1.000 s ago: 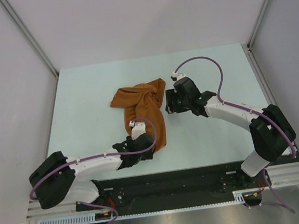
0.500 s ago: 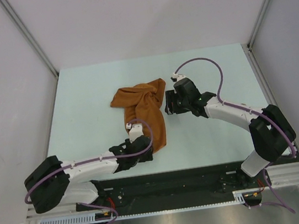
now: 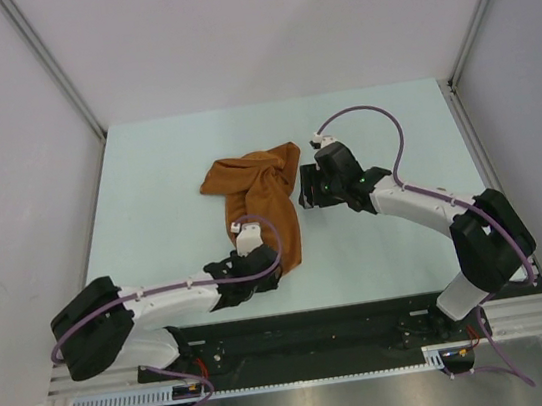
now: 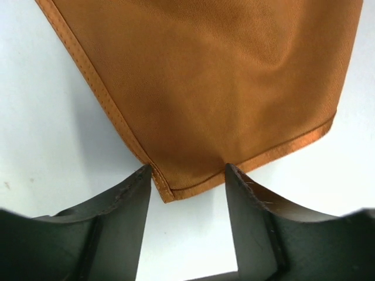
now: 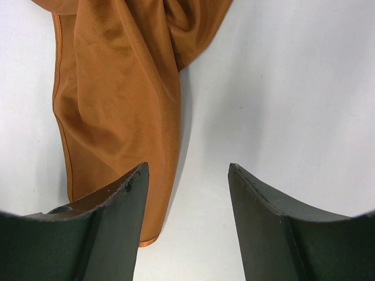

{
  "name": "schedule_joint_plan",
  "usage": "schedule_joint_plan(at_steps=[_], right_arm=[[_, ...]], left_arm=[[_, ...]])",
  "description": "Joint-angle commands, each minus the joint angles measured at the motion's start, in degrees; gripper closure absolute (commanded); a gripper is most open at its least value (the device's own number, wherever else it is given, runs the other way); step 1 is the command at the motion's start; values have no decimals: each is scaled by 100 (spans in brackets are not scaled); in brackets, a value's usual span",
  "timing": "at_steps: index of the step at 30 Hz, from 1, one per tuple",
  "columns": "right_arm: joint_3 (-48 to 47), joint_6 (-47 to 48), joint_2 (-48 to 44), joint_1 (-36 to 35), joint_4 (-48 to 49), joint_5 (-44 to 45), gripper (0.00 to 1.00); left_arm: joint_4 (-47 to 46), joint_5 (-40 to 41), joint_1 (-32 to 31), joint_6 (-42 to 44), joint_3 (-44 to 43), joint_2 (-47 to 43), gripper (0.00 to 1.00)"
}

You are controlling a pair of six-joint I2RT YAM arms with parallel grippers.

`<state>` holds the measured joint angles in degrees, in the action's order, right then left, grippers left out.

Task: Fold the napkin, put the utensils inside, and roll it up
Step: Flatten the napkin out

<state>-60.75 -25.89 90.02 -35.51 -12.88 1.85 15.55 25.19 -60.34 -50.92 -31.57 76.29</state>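
The rust-orange napkin (image 3: 262, 199) lies crumpled and bunched in the middle of the table, stretching toward the near edge. Its hemmed near corner (image 4: 167, 190) points between the fingertips of my left gripper (image 4: 188, 172), which stands open just short of it, with nothing pinched. My right gripper (image 5: 187, 170) is open too, beside the napkin's right edge (image 5: 167, 175); its left finger overlaps the cloth in view, and bare table shows between the fingers. In the top view the left gripper (image 3: 259, 262) sits at the napkin's near end and the right gripper (image 3: 307, 193) at its right side. The utensils are out of view.
The pale table (image 3: 381, 122) is bounded by grey walls on three sides with metal rails at the corners. A black base plate (image 3: 310, 334) carrying both arm mounts runs along the near edge.
The left arm shifted slightly near the napkin's near corner, its elbow swinging out and back; its jaws narrowed a little. The right arm and the napkin have stayed put.
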Motion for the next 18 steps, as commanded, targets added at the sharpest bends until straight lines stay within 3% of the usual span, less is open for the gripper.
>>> schedule_joint_plan(at_steps=[1, 9, 10, 14, 18], right_arm=[[72, -100, -98, -35, 120, 0, 38], [379, -153, -371, -167, 23, 79, 38], [423, -136, -397, -211, 49, 62, 38], [765, -197, -397, -360, 189, -132, 38], [942, -329, -397, -580, 243, -282, 38]], left_arm=[[633, -269, -31, -94, 248, 684, 46], [747, -120, -31, -103, 222, 625, 86], [826, -33, -31, -85, 135, 485, 98], [1082, 574, 214, 283, -305, -376, 100], [933, 557, 1301, 1098, -534, -1894, 100]])
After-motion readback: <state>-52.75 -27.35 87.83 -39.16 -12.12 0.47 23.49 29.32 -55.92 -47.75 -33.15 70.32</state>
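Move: The left hand sits low, open over the napkin's near left corner, which lies about 1 cm back, 1 cm to its left and 1 cm below; the napkin's near right corner is roughly 8 cm to its right and 3 cm ahead. From the open right hand that near right corner is some 12 cm back, 3 cm left and 10 cm down, with the middle of the napkin's right edge level with it, 3 cm left. Easing forward a centimetre or so along the table, the left hand shuts its fingers fully and pinches the napkin's near left corner, then draws it left and up by about 3 cm each way. Meanwhile the right hand, fingers staying open, comes back some 5 cm and sinks about 4 cm beside the right edge, towards the near right corner. ##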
